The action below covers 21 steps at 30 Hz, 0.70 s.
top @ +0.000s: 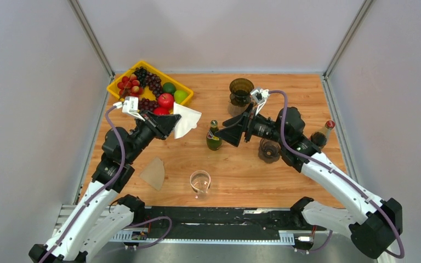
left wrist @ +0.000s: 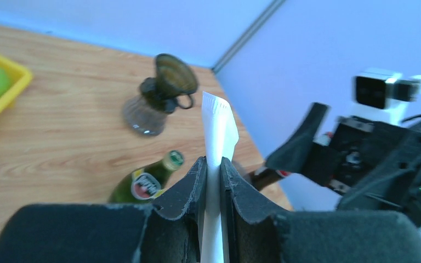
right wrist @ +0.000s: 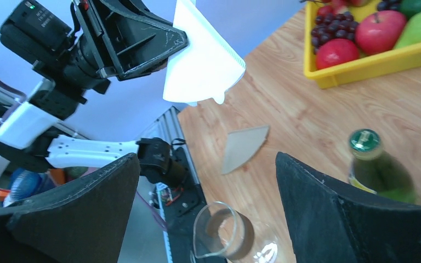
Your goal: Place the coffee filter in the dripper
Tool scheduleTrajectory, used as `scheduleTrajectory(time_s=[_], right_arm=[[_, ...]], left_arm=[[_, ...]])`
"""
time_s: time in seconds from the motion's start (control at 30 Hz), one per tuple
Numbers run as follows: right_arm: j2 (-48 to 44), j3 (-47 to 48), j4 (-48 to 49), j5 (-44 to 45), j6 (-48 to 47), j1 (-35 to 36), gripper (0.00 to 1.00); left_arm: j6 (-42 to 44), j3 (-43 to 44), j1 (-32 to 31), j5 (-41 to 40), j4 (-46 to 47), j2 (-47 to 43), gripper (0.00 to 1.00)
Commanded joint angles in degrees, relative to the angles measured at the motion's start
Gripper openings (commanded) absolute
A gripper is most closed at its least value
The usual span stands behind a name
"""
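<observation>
A white paper coffee filter (top: 187,121) hangs above the table, pinched at one edge by my left gripper (top: 171,125), which is shut on it. In the left wrist view the coffee filter (left wrist: 219,129) stands up thin between the pads (left wrist: 189,186). The dripper (top: 241,89), a dark funnel on a glass server, stands at the back centre; the left wrist view shows the dripper (left wrist: 172,74) beyond the filter. My right gripper (top: 223,133) is open and empty, pointing left toward the coffee filter (right wrist: 200,60), a short way from it.
A brown filter (top: 153,172) lies flat near the front left. A glass beaker (top: 200,183) stands at the front centre and a green bottle (top: 214,137) just under the right gripper. A yellow fruit tray (top: 124,74) is back left. A dark glass (top: 268,150) and a sauce bottle (top: 324,131) stand right.
</observation>
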Motion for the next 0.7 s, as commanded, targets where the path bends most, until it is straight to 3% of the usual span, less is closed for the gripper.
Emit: scheduleTrajectory(time_s=[0.0, 0.1, 0.33, 0.67], right_arm=[[2.9, -1.8, 14.8, 1.9, 8.9, 3.5, 0.94], [4.7, -3.2, 22.5, 2.6, 12.5, 4.9, 0.91], [8.2, -3.1, 28.4, 5.5, 15.9, 7.0, 0.81], [10.5, -1.0, 28.8, 6.4, 15.1, 8.3, 0.71]], left_arm=[[-4.9, -2.1, -0.2, 8.5, 13.5, -1.5, 0.22], [-6.6, -3.1, -0.2, 10.2, 16.6, -1.7, 0.22], [-8.9, -4.6, -0.8, 11.0, 20.8, -0.5, 0.22], [-9.5, -4.8, -1.8, 11.8, 21.1, 1.3, 0.22]])
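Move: The filter, held in the left fingers, hangs about 13 cm to the right hand's left and 5 cm ahead, roughly level. The right gripper is some 17 cm to the left hand's right and 5 cm back, about level. From the right hand, the green bottle stands 10 cm ahead, 3 cm left and 24 cm below; the dripper is roughly 29 cm ahead, 10 cm right and 15 cm below. Right hand goes some 6 cm left, partly narrowing its fingers, towards the filter the left hand brings rightward, up. ##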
